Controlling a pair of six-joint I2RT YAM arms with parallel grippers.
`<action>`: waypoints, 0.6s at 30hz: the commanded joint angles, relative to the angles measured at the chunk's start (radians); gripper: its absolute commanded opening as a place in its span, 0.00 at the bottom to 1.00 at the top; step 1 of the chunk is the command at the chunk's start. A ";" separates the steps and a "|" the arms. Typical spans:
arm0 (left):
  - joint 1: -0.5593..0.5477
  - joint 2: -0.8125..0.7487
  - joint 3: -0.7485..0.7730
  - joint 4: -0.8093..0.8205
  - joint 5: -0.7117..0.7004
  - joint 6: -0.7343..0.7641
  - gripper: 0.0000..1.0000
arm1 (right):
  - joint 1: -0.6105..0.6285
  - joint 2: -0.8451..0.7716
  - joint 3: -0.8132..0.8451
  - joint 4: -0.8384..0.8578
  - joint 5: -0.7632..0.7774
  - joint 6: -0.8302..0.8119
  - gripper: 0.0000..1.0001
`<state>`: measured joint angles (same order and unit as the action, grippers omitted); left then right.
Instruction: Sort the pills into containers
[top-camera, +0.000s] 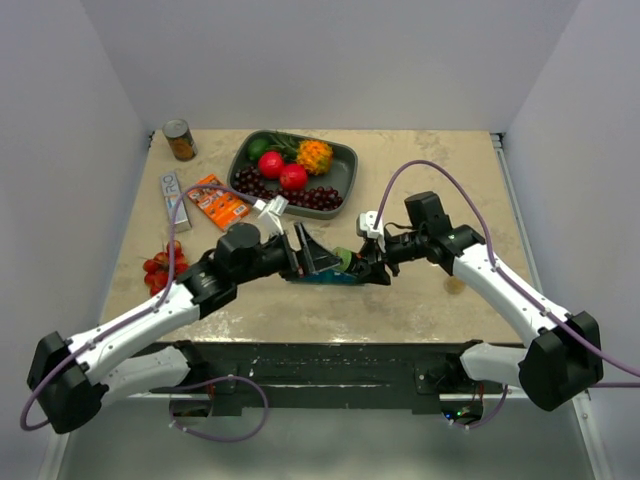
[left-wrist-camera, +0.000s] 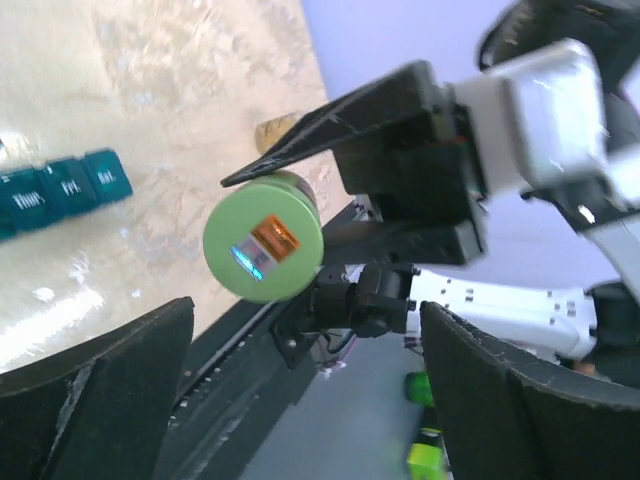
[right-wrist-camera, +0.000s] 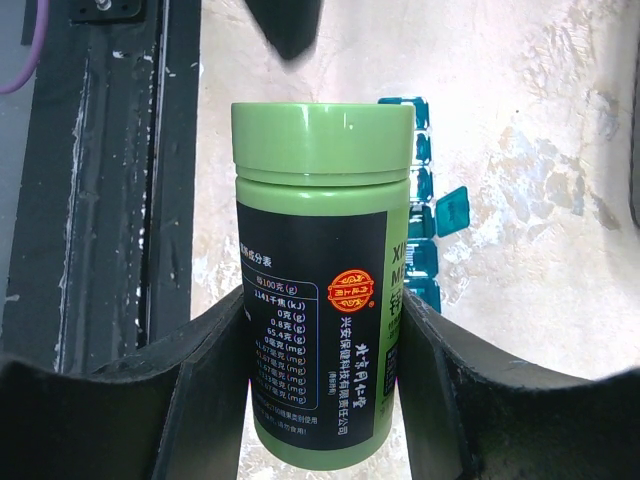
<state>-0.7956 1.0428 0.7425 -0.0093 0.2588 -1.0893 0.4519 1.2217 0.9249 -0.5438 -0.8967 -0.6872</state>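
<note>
A green pill bottle (right-wrist-camera: 320, 280) with a black label and its green cap on is clamped between my right gripper's (right-wrist-camera: 320, 345) fingers, held above the table. From the left wrist view its cap (left-wrist-camera: 263, 247) faces my left gripper (left-wrist-camera: 305, 375), which is open and a short way off the cap, touching nothing. The teal containers strip (top-camera: 325, 278) lies on the table under both grippers (top-camera: 305, 252) (top-camera: 368, 262). One lid of the strip (right-wrist-camera: 425, 240) stands raised. No pills are in view.
A dark grey fruit tray (top-camera: 346, 165) sits at the back. A small can (top-camera: 180, 140), a white box (top-camera: 172, 198), an orange packet (top-camera: 218, 200) and red berries (top-camera: 162, 266) lie on the left. The table's front edge (left-wrist-camera: 200, 330) runs some way in front of the bottle.
</note>
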 joint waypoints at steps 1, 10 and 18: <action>0.039 -0.159 -0.080 0.143 0.039 0.204 0.99 | -0.002 -0.030 -0.003 0.039 -0.010 0.009 0.00; 0.059 -0.328 -0.104 -0.044 0.065 0.745 1.00 | -0.002 -0.031 0.002 -0.004 -0.070 -0.041 0.00; 0.059 -0.373 -0.131 0.072 0.118 1.029 1.00 | -0.004 -0.025 0.008 -0.050 -0.105 -0.097 0.00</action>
<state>-0.7406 0.6594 0.6170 -0.0307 0.3374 -0.2745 0.4511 1.2217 0.9245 -0.5793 -0.9386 -0.7399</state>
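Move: The green lid lies just off the left hand's already wide-open fingertips, about 2 cm to the right, 2 cm lower and 1 cm farther out. From the right hand, which holds the bottle under it, the lid is about 5 cm left, 2 cm up and level fore and aft. The teal pill organizer is some 7 cm ahead of the left hand, neither left nor right, 17 cm down; the fruit bin is about 34 cm ahead, 9 cm left, 15 cm down. The left hand, already clear of the lid and with its fingers staying wide open, backs away from it about 6 cm to the left, rising some 3 cm early on and easing slightly back towards its base, while the wrist rolls roughly 50 degrees about its own pointing direction, clockwise looking along the fingers, undoing its last twist. The right hand keeps its grip on the bottle and stays almost in place, creeping back about 1 cm towards the end. ##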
